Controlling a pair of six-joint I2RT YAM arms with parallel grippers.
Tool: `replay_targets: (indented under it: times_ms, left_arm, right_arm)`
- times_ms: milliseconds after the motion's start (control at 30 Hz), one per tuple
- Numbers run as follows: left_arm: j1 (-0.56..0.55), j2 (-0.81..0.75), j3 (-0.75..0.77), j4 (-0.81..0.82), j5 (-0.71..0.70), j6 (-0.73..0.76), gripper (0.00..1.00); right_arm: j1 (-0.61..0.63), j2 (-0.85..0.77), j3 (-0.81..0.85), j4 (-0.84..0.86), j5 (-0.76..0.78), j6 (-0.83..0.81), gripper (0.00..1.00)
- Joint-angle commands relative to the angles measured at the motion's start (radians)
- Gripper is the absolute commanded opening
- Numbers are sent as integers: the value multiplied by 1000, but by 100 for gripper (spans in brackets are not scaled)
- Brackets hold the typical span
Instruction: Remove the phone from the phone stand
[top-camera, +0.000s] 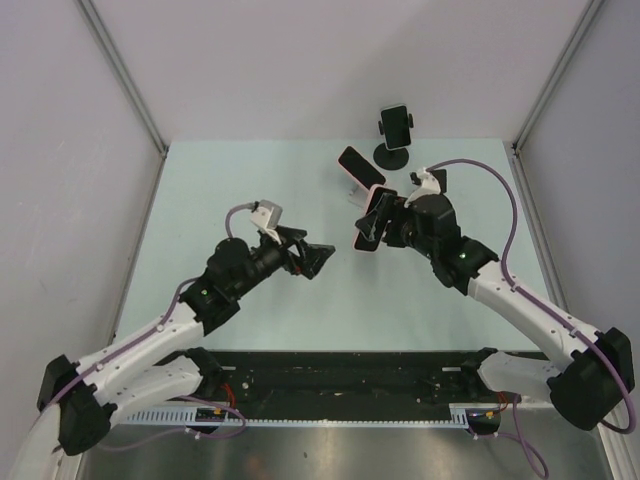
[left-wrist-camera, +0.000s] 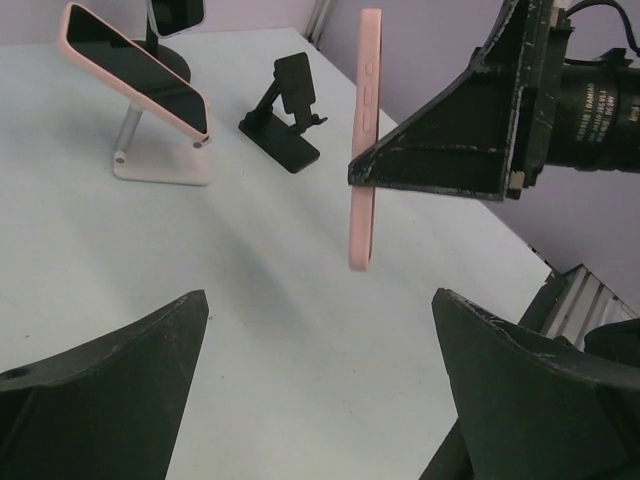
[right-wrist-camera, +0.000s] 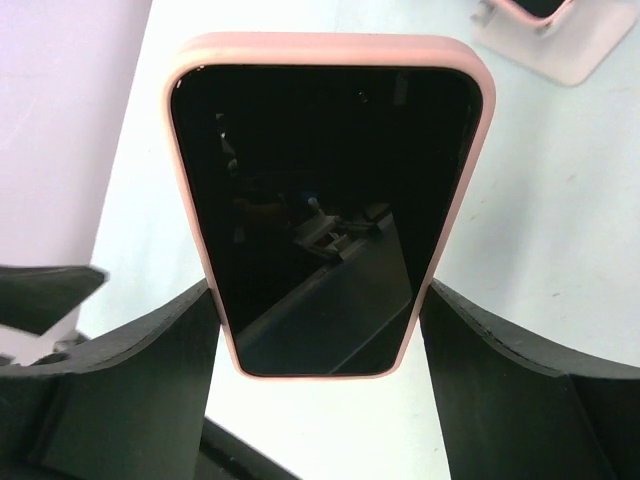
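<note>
A phone in a pink case (right-wrist-camera: 325, 200) hangs above the table, clamped by its long edges between the fingers of my right gripper (right-wrist-camera: 320, 330). From above, this phone (top-camera: 368, 222) and my right gripper (top-camera: 376, 226) sit near the table's middle. A small black folding phone stand (left-wrist-camera: 285, 115) stands bare behind it. My left gripper (left-wrist-camera: 320, 370) is open with only table between its fingers, facing the held phone's edge (left-wrist-camera: 362, 140) from a short distance. From above, my left gripper (top-camera: 318, 258) is left of the phone.
A second pink-cased phone (left-wrist-camera: 135, 70) leans on a white stand (left-wrist-camera: 160, 160) at the back left of the held one. A third phone (top-camera: 396, 125) sits on a round black stand (top-camera: 391, 156) at the far edge. Side walls close in the table.
</note>
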Motion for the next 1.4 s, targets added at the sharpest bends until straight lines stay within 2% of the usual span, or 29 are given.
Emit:
replay_targets:
  times_ms: [0,167,267,533,667,700,733,867,1033,1067,1133,1233,1267,1367]
  left_arm:
    - [-83,83,70,125,-77,26,100]
    - [-132,187,82,161,-134,37,99]
    - [-151,230,82,185,-143,28,95]
    - [-180,315,99,228,-147,22,79]
    - [-188,339,105,246,-141,20,63]
    - [-191,344,110,248,-134,20,56]
    - [-192,347,110,251,-131,20,52]
    - [-195,342,105,263,-131,20,45]
    - [-195,319,91,269,-143,19,22]
    - [-195,316,85,271,-144,20,12]
    - [-195,304,80,271,-153,19,2]
    - [-195,286,67,271,-164,14,0]
    - [-195,276,59,271,-169,13,0]
    - [-192,255,41,271,-193,11,0]
  right_arm:
    - [45,-57,0,125,16,107,38]
    - [59,-91,-45,162,2,159,37]
    - [60,-100,-55,164,-3,167,36]
    - [62,-117,-66,164,-16,182,37]
    - [60,-120,-74,199,-23,192,36]
    - [62,-120,-77,202,-24,195,37]
    - [62,-118,-78,207,-30,198,37]
    - [62,-117,-89,216,-35,210,37]
    - [63,-114,-103,228,-64,219,37]
    - [63,-114,-103,230,-66,221,39]
    - [63,-117,-106,228,-64,224,43]
    - [63,-126,-108,227,-58,222,60]
    - [63,-128,-106,227,-58,219,71]
    - [65,-151,-108,228,-52,207,87]
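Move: The phone is upright, its middle about 7 cm ahead of the left hand, 11 cm to its right and roughly 1 cm above it. The right hand holds it, its middle some 2 cm above that hand; the left fingers are about 7 cm back, 11 cm left and 2 cm below the right hand. From the right hand, the white stand is about 20 cm ahead, 2 cm left and 12 cm lower, the empty black stand 19 cm ahead, 15 cm right and 15 cm lower. Rightward and down, the open left gripper travels about 8 cm to the phone's lower end and closes on it, pinching it across its thickness just below the right fingers, then rises a little. The right hand keeps its grip on the side edges and eases the phone back and left about 4 cm, rolling its left side up some 15 degrees. ##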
